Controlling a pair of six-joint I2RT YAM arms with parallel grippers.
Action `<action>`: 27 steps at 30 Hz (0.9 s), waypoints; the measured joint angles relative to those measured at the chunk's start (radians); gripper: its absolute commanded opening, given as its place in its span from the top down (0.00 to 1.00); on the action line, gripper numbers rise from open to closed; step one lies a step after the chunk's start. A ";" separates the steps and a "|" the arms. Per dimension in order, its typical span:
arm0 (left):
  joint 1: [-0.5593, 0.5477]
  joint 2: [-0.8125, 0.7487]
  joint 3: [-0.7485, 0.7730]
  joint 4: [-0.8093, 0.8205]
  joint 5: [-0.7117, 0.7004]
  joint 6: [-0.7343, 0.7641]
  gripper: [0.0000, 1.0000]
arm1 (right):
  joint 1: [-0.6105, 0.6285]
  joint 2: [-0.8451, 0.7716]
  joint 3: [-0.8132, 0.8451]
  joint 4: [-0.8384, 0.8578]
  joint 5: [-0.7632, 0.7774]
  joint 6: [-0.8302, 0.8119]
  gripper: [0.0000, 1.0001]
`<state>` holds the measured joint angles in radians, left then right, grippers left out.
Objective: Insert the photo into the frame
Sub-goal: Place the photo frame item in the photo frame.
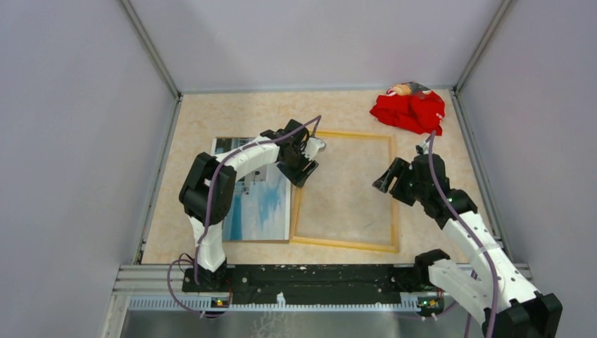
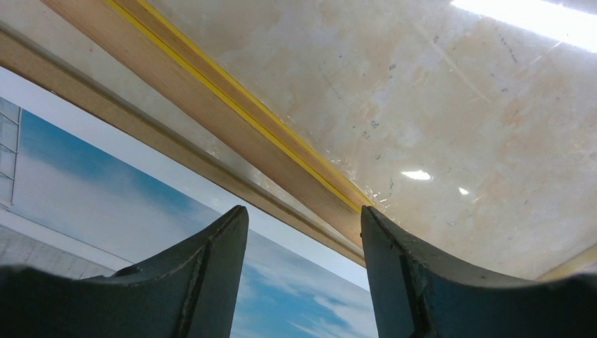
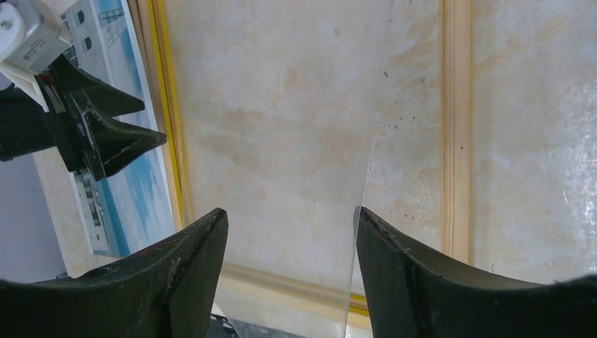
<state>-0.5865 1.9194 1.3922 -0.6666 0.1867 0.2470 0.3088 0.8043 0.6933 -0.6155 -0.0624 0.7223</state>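
Note:
The photo (image 1: 253, 201) lies face up at the left of the table, its blue sky showing. Right beside it lies the frame (image 1: 345, 243), pale wood back up, with a clear sheet (image 3: 281, 141) resting inside it. My left gripper (image 1: 304, 174) hangs open over the frame's left rail (image 2: 232, 105) and the photo's (image 2: 84, 190) white border, holding nothing. My right gripper (image 1: 381, 184) stands open above the frame's right half. The sheet's edge runs close by its right finger (image 3: 394, 246), and nothing is gripped. The frame's right rail (image 3: 456, 127) shows beyond.
A brown backing board (image 1: 243, 241) lies under the photo, its edge showing along the photo's border (image 2: 70, 77). A red cloth (image 1: 410, 109) is bunched at the back right corner. Grey walls close in the table on three sides.

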 measured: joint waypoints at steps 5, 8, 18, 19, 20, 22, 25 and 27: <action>0.000 -0.005 -0.006 0.002 -0.002 0.010 0.34 | -0.063 0.048 0.000 0.064 -0.063 -0.048 0.33; 0.000 -0.013 -0.019 0.003 -0.009 0.016 0.34 | -0.108 0.087 -0.002 0.101 -0.115 -0.070 0.33; 0.001 -0.024 -0.044 0.019 -0.038 0.040 0.36 | -0.177 0.176 -0.041 0.229 -0.265 -0.102 0.34; 0.001 -0.026 -0.045 0.019 -0.041 0.041 0.36 | -0.179 0.189 -0.040 0.243 -0.275 -0.103 0.35; 0.001 -0.026 -0.045 0.019 -0.043 0.042 0.36 | -0.181 0.206 -0.040 0.257 -0.285 -0.102 0.35; 0.002 -0.026 -0.046 0.022 -0.046 0.043 0.36 | -0.186 0.242 -0.040 0.287 -0.309 -0.098 0.37; 0.002 -0.026 -0.054 0.024 -0.047 0.045 0.37 | -0.191 0.285 -0.040 0.338 -0.364 -0.082 0.39; 0.003 -0.026 -0.058 0.024 -0.056 0.049 0.37 | -0.194 0.297 -0.040 0.368 -0.403 -0.069 0.41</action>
<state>-0.5835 1.8931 1.3342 -0.6430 0.1307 0.2958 0.1146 1.1011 0.6529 -0.2474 -0.4656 0.6533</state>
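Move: The left hand is already at the photo frame's left bar, one fingertip inside it and the bar about 1 cm below; the photo's middle lies some 13 cm to this hand's left and about 1 cm nearer the base. From the open right hand, the frame's middle is roughly 6 cm ahead, 9 cm left and 12 cm below. The frame's right bar is about 5 cm ahead, 4 cm right and as low, the photo some 34 cm left and 6 cm ahead. The left hand, its fingers still parted and one tip bearing on the inside of the frame's left bar, pushes that bar about 1.5 cm left against the photo's right edge, tilting slightly and sinking a little. Meanwhile the right hand reaches about 5 cm forward over the frame, also dropping and easing left some 2 cm each, its left side rolling up and the hand turning counter-clockwise, about 15 degrees in all, fingers open and touching no bar. ##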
